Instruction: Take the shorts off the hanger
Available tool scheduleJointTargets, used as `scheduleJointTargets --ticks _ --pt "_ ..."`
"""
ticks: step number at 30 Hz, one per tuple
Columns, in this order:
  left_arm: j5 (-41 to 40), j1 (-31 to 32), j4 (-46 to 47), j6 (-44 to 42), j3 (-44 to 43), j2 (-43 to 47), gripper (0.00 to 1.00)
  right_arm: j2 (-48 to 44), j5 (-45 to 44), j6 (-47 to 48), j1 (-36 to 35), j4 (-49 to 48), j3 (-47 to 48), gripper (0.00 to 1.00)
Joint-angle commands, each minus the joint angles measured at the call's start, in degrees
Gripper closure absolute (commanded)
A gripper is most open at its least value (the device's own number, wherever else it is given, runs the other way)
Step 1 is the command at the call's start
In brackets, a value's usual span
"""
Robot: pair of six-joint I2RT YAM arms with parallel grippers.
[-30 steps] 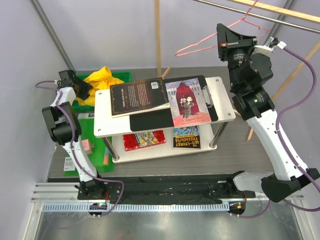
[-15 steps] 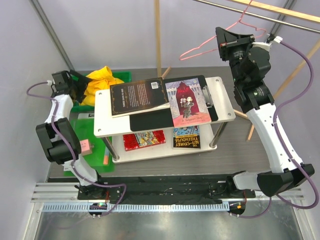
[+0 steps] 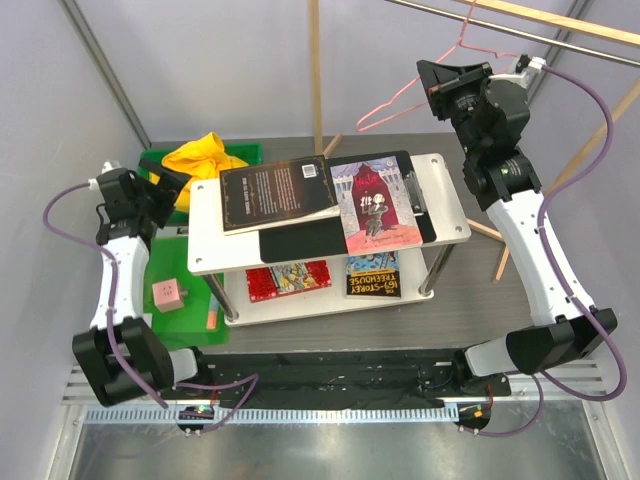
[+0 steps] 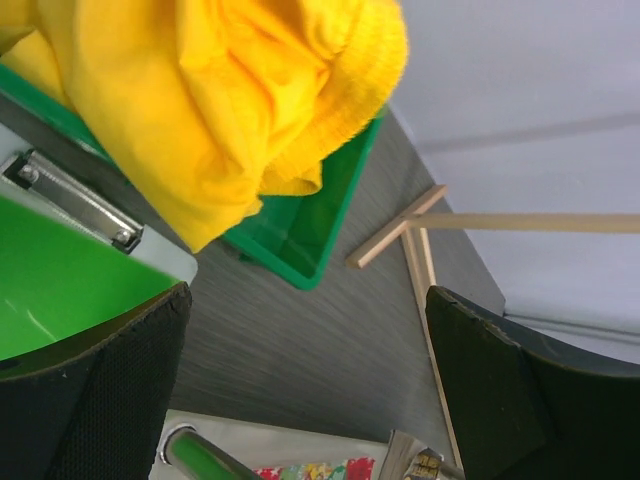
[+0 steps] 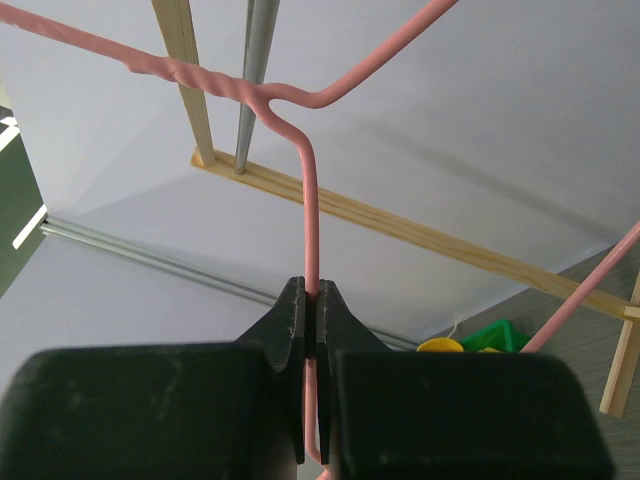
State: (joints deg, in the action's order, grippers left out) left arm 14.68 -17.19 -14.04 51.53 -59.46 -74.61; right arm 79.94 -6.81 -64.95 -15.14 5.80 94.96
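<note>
The yellow shorts [image 3: 203,156] lie bunched in a green bin [image 3: 247,153] at the back left, off the hanger. In the left wrist view the shorts [image 4: 220,100] hang over the bin's rim [image 4: 312,232]. My left gripper [image 3: 166,187] is open and empty, just near-left of the shorts; its fingers [image 4: 90,400] stand wide apart over bare table. My right gripper [image 3: 432,88] is shut on the pink wire hanger [image 3: 395,100], held high at the back right. The hanger's wire [image 5: 309,200] runs up from between the closed fingers [image 5: 311,300].
A white two-tier shelf [image 3: 445,225] with several books fills the middle. A green clipboard [image 3: 175,265] with a pink block [image 3: 167,294] lies at the left. Wooden rods [image 3: 316,70] and a metal rail [image 3: 520,35] cross the back, near the hanger.
My left gripper has moved up from the shorts, empty. My right gripper has moved left and down a little with the hanger.
</note>
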Motion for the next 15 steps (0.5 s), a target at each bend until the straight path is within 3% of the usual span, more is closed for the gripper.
scheduleJointTargets --ticks 1,6,12,15 --pt "1.23 0.32 -0.02 -4.85 -1.61 8.06 0.02 1.26 3.47 2.89 0.19 -1.15 4.53 0.99" --pt "1.32 0.32 -1.78 -6.35 -4.87 11.67 0.03 2.58 6.10 4.56 0.19 -3.68 4.89 0.99" --pt "9.83 1.02 -1.25 -4.95 -10.14 10.36 0.04 3.90 10.15 14.58 0.19 -4.13 7.96 0.99" --pt "10.29 2.16 -1.07 -5.64 -13.04 10.27 0.07 4.26 12.60 16.95 0.28 -5.00 8.58 0.99"
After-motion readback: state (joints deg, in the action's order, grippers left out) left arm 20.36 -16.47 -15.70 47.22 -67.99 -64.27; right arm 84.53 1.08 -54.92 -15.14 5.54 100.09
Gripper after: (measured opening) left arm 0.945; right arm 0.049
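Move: The shorts, already loose, lie in the green bin about 15 cm straight ahead of the left hand and some 18 cm below it; the bin's middle is roughly 11 cm ahead, and the dark book on the shelf about 22 cm right, level with the hand. For the right hand, gripping the hanger, the rail at its hook is some 10 cm ahead, 5 cm right and 12 cm above. Left hand, open, rises 13 cm away from the shorts, tipping up; right carries the hanger 2.5 cm left, rolling. ##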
